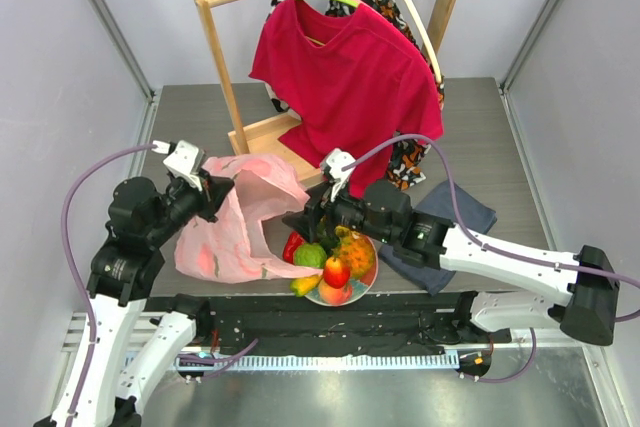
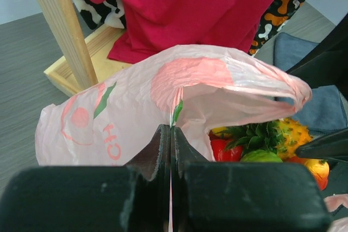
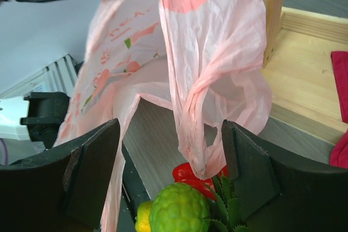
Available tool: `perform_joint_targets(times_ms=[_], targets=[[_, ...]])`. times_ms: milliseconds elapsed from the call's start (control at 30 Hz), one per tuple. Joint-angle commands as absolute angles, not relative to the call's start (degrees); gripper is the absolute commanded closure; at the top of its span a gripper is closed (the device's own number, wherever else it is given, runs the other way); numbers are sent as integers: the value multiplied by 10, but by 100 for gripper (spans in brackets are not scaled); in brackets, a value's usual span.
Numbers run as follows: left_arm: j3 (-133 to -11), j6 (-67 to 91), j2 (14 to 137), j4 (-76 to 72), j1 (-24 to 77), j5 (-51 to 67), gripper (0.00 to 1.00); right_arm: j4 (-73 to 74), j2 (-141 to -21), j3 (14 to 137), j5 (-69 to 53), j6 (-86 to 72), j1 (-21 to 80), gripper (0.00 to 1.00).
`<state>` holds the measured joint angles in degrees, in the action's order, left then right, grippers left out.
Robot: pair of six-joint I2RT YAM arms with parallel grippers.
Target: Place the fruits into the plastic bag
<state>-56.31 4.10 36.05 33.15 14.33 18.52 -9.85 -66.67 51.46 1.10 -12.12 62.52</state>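
The pink plastic bag lies left of centre, its upper edge lifted. My left gripper is shut on that edge, and the film runs pinched between the pads. The fruits are piled on a red plate: red pepper, bumpy green fruit, pineapple, apple, peach and a yellow piece. My right gripper hovers open over the pile's left side, by the bag's mouth. A bag handle hangs between its fingers, above the green fruit and pepper.
A wooden clothes rack stands behind the bag with a red T-shirt and a patterned garment hanging on it. A folded grey-blue cloth lies under my right arm. The rack's base sits close behind the bag.
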Motion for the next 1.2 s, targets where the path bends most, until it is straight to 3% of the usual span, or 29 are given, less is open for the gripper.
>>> perform_joint_targets(times_ms=[0, 67, 167, 200, 233, 267, 333, 367, 400, 500, 833, 1167], targets=[[-561, 43, 345, 316, 142, 197, 100, -126, -688, 519, 44, -113, 628, 17], [-559, 45, 344, 312, 142, 200, 100, -130, -700, 522, 45, -113, 628, 19], [-559, 43, 342, 316, 142, 192, 100, -134, -702, 532, 51, -108, 628, 51], [-559, 43, 343, 319, 142, 188, 100, -131, -703, 540, 54, -105, 628, 81], [-560, 43, 348, 322, 142, 179, 100, -114, -704, 551, 61, -98, 628, 94], [-562, 45, 351, 324, 142, 172, 100, -101, -712, 582, 76, -93, 628, 99], [-576, 59, 359, 334, 142, 157, 86, -64, -721, 614, 88, -80, 629, 99], [-583, 64, 362, 339, 142, 150, 72, -55, -725, 642, 105, -81, 630, 99], [-589, 75, 364, 348, 142, 146, 37, -49, -734, 654, 112, -79, 630, 99], [-610, 94, 361, 358, 142, 135, 4, -41, -752, 686, 132, -81, 634, 99], [-618, 101, 374, 432, 142, 139, 0, -11, -823, 788, 186, -94, 637, 99], [-561, 169, 402, 359, 142, 177, 0, -7, -844, 809, 182, -105, 639, 99]])
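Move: The bag's gathered rim hangs between the right hand's open fingers, about 3 cm below its finger point and a centimetre farther ahead and left. The red pepper lies nearly straight under that hand, some 17 cm down; the fruit bowl's middle is about 5 cm back, 8 cm right and 18 cm below. From the left hand, already pinching the bag's edge, the gathered rim lies about 12 cm right, 4 cm back and 5 cm lower. The right hand sinks about 3 cm and shuts its fingers on the gathered rim of the bag, then draws it forward some 6 cm and a few centimetres left, swinging up about 10 cm and easing down 2 at the end, away from the fruit bowl. Once the right hand has its pinch, the left opens wide and lets go of the bag's edge, staying nearly in place with a small rise, then a dip of about 4 cm as its fingertips tip down roughly 10 degrees. ##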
